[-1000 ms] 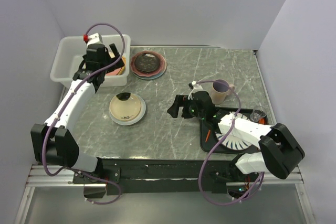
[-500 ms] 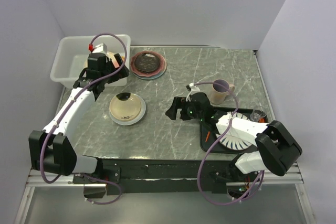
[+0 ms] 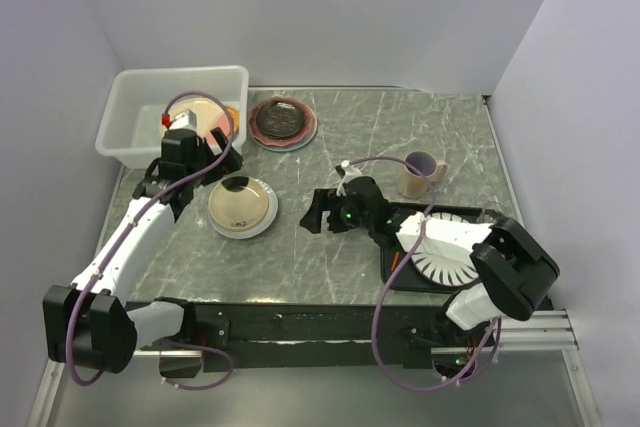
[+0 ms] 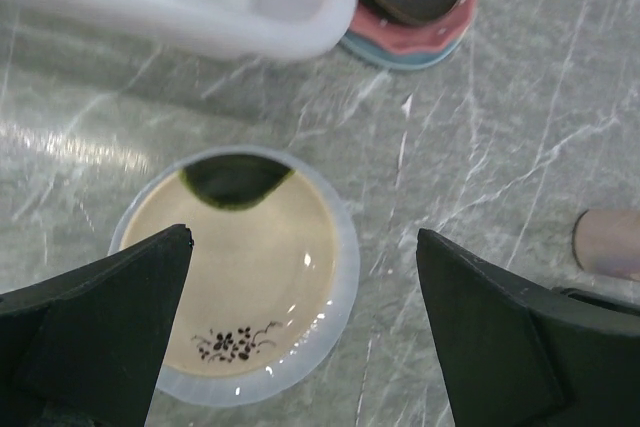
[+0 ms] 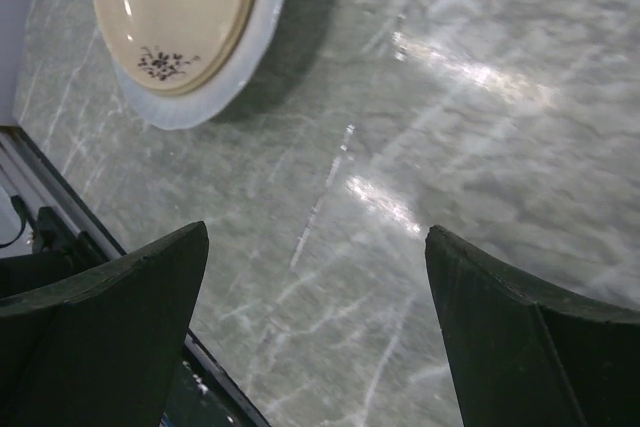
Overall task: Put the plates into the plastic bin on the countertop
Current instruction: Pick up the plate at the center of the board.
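Observation:
A tan-gold plate [image 3: 241,203] lies on a white plate [image 3: 262,224] on the countertop [image 3: 330,147], left of centre. My left gripper [image 3: 222,164] hangs open just above their far-left edge, between them and the plastic bin [image 3: 128,117]. In the left wrist view the open gripper [image 4: 303,237] frames the tan-gold plate [image 4: 245,267], empty. A pink plate [image 3: 200,112] and an orange one [image 3: 229,117] rest in the bin. A dark brown pink-rimmed plate [image 3: 283,120] sits right of the bin. My right gripper [image 3: 316,215] is open and empty, right of the stacked pair; the tan-gold plate [image 5: 170,7] lies ahead of it.
A pink mug [image 3: 421,174] stands right of centre. A black tray [image 3: 395,267] at the near right holds a white plate with dark stripes [image 3: 452,269]. A small glass [image 3: 490,218] stands at the tray's far right. Walls close the left, back and right.
My left gripper has come out of the bin and toward me, now above the tan-gold plate. My right gripper has moved left toward that plate.

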Tool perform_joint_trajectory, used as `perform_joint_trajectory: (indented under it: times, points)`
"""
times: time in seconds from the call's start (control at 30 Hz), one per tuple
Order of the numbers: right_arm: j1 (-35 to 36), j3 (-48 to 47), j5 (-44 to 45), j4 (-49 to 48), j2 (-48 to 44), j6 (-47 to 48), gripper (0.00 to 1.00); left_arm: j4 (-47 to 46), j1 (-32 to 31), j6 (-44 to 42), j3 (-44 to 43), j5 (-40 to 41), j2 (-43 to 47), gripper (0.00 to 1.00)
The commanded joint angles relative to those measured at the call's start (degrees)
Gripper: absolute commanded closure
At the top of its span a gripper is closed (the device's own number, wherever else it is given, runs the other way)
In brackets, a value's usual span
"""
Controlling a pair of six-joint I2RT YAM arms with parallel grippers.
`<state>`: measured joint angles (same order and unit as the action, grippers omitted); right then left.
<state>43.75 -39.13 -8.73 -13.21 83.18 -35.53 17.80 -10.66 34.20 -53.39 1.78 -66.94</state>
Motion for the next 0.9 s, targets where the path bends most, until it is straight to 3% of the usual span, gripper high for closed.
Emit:
perform_joint_trajectory:
  times: [0.0,0.43,0.87]
  points:
    - [1.52,-5.07,-2.08,-2.96,3.65,-1.21,0.05,-1.28,-0.16,2.8,4.15,-0.55,1.9,0.02]
    - [1.69,-8.59,-5.68,-7.61,11.04,-3.85,0.09,0.74,1.42,5.0,12.95,4.37,8.23,0.13]
    - [1.08,-8.5,-5.33,-6.91,11.57,-3.32,0.08,-3.74,6.79,4.74,16.3,-2.22,3.57,0.31]
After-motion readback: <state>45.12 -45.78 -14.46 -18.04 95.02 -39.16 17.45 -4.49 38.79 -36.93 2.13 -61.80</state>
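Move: The cream plate, lying on a white plate, is about 5 cm back from the left hand, 4 cm to its right and some 15 cm below. The bin is roughly 13 cm ahead and 9 cm left of that hand; the dark plate stack is 15 cm ahead, 13 cm right. From the right hand the cream plate lies about 16 cm left, 3 cm ahead and 6 cm down, and the dark stack 7 cm left, 23 cm ahead. Leaving the bin, the left hand sinks about 9 cm and draws back 5 cm, then swings some 4 cm left towards the cream plate's left rim, tipping down and turning counter-clockwise about 10 degrees each as its wide-open fingers close by roughly a quarter. The right hand slides about 4.5 cm left towards the same plate, sinking slightly, then waits with its fingers still wide and clear of it. ##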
